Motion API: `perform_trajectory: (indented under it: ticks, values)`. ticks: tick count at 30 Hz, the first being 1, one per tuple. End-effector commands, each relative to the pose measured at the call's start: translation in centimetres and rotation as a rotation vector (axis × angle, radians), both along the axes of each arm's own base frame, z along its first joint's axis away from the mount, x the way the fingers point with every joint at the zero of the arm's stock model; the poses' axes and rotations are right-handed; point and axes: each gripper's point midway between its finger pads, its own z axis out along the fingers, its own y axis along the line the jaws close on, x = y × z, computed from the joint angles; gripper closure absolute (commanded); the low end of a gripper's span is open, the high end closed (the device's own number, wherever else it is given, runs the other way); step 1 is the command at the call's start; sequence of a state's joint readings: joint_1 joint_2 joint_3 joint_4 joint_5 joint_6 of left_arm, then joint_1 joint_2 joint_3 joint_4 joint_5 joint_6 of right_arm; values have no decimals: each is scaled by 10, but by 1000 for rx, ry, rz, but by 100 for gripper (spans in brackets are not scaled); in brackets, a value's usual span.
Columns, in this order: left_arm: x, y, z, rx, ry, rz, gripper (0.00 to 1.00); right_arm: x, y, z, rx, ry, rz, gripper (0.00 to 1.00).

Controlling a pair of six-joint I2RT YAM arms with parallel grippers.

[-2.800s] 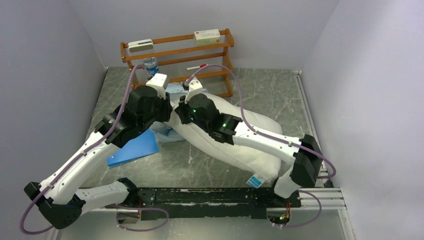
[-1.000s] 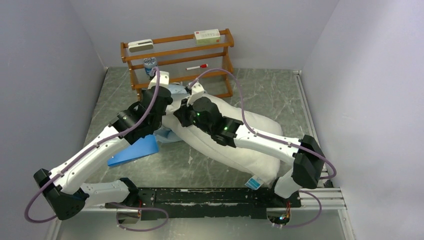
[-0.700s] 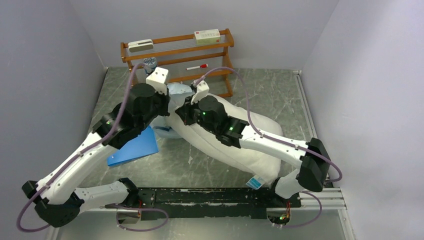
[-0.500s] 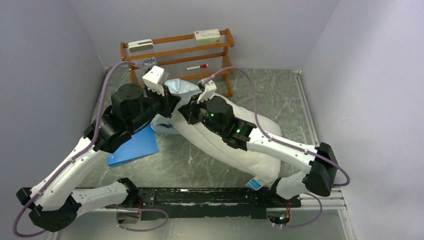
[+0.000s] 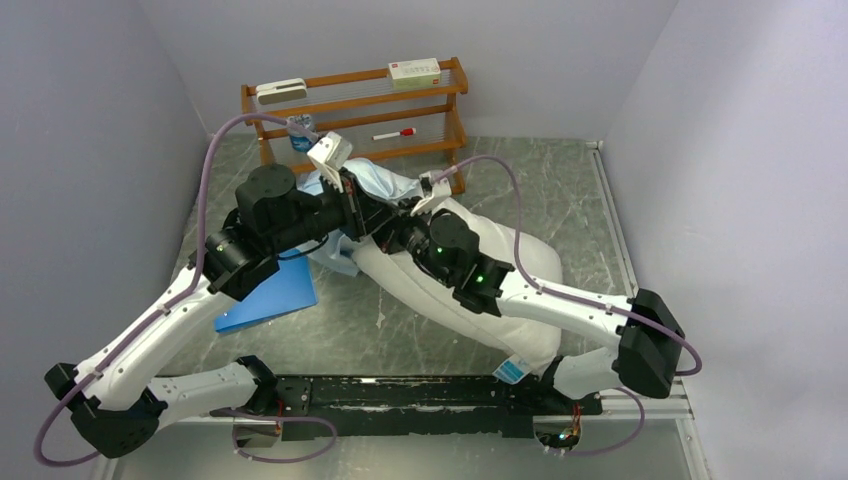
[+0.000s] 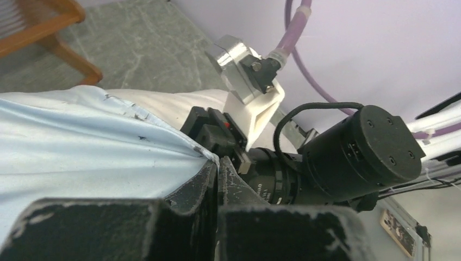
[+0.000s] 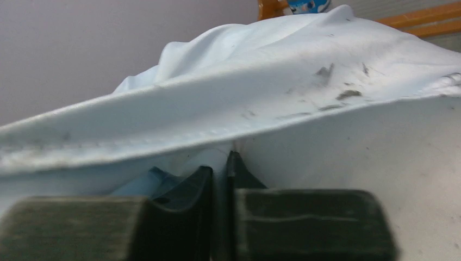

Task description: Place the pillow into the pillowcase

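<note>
The white pillow (image 5: 430,305) lies slantwise across the table under my right arm. The light blue pillowcase (image 5: 378,180) is bunched and lifted over the pillow's far end. My left gripper (image 5: 368,212) reaches in from the left and is shut on the pillowcase hem. In the left wrist view its fingers (image 6: 209,176) pinch the hem of the blue pillowcase (image 6: 81,152). My right gripper (image 5: 395,228) meets it from the right, slightly open at the same edge. In the right wrist view this gripper (image 7: 224,163) sits just under the pillowcase's seam (image 7: 217,117). The pillow's far end is hidden by fabric and arms.
A wooden rack (image 5: 355,110) stands at the back with a white box (image 5: 414,70), a marker (image 5: 393,133) and a small can (image 5: 300,130). A flat bright-blue rectangle (image 5: 270,300) lies under my left arm. Grey walls close in both sides.
The left gripper has risen and shifted right, carrying the pillowcase edge up and over the pillow's far end. The left wrist has swung to point rightward.
</note>
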State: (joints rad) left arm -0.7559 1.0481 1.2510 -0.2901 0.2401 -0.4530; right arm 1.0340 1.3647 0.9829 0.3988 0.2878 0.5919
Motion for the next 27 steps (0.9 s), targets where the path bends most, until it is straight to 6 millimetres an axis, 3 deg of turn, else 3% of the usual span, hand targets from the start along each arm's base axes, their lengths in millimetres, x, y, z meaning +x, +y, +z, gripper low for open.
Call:
perform_trajectory:
  ticks: [1, 4, 6, 10, 14, 21, 24, 27]
  values:
    - [-12, 10, 3, -10, 8, 20, 95, -20, -3, 27, 112, -39, 77, 75]
    - [-5, 29, -18, 63, 22, 118, 95, -34, -17, 17, 10, -39, 117, 49]
    - [-10, 32, -26, 86, 26, 108, 88, -42, -30, 14, -71, -43, 126, 37]
    - [-24, 30, -37, 98, 44, 36, 62, -58, -58, -3, -214, -19, 149, 28]
    - [-22, 40, -42, 144, 50, 78, 49, -66, -83, -12, -320, 6, 135, 22]
    - [-11, 52, -46, 246, 24, 136, 42, -36, -108, 10, -395, -47, 31, 16]
    - [-7, 52, -49, 280, 19, 144, 40, -16, -110, 4, -429, -30, 31, 16]
    - [11, 61, -66, 372, 42, 230, 39, 2, -109, -9, -443, 4, 71, 15]
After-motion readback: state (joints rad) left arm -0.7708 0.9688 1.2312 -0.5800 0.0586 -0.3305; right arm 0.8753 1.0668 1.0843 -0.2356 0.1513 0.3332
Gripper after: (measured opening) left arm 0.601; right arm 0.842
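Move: The pillowcase hem is pinched at the left fingertips, and the closed right fingers sit on the pillow's left end just inside the mouth, both held well above the table. The pillow's middle lies about 20 cm to the left hand's right, level with it and some 27 cm below. From that hand the rack's front bar is roughly 20 cm ahead and 3 cm left, and the blue folder 26 cm left and 3 cm back, both about 38 cm down. The raised hem and pillow end are let go as both grippers open, the right one quickly to nearly full and the left a little later to over half. The right hand pulls away about 11 cm to the right, swinging back some 6 cm and then forward again as it rolls its left side down; the left hand sinks and drifts left, about 5 cm each, rolling slightly the other way. ##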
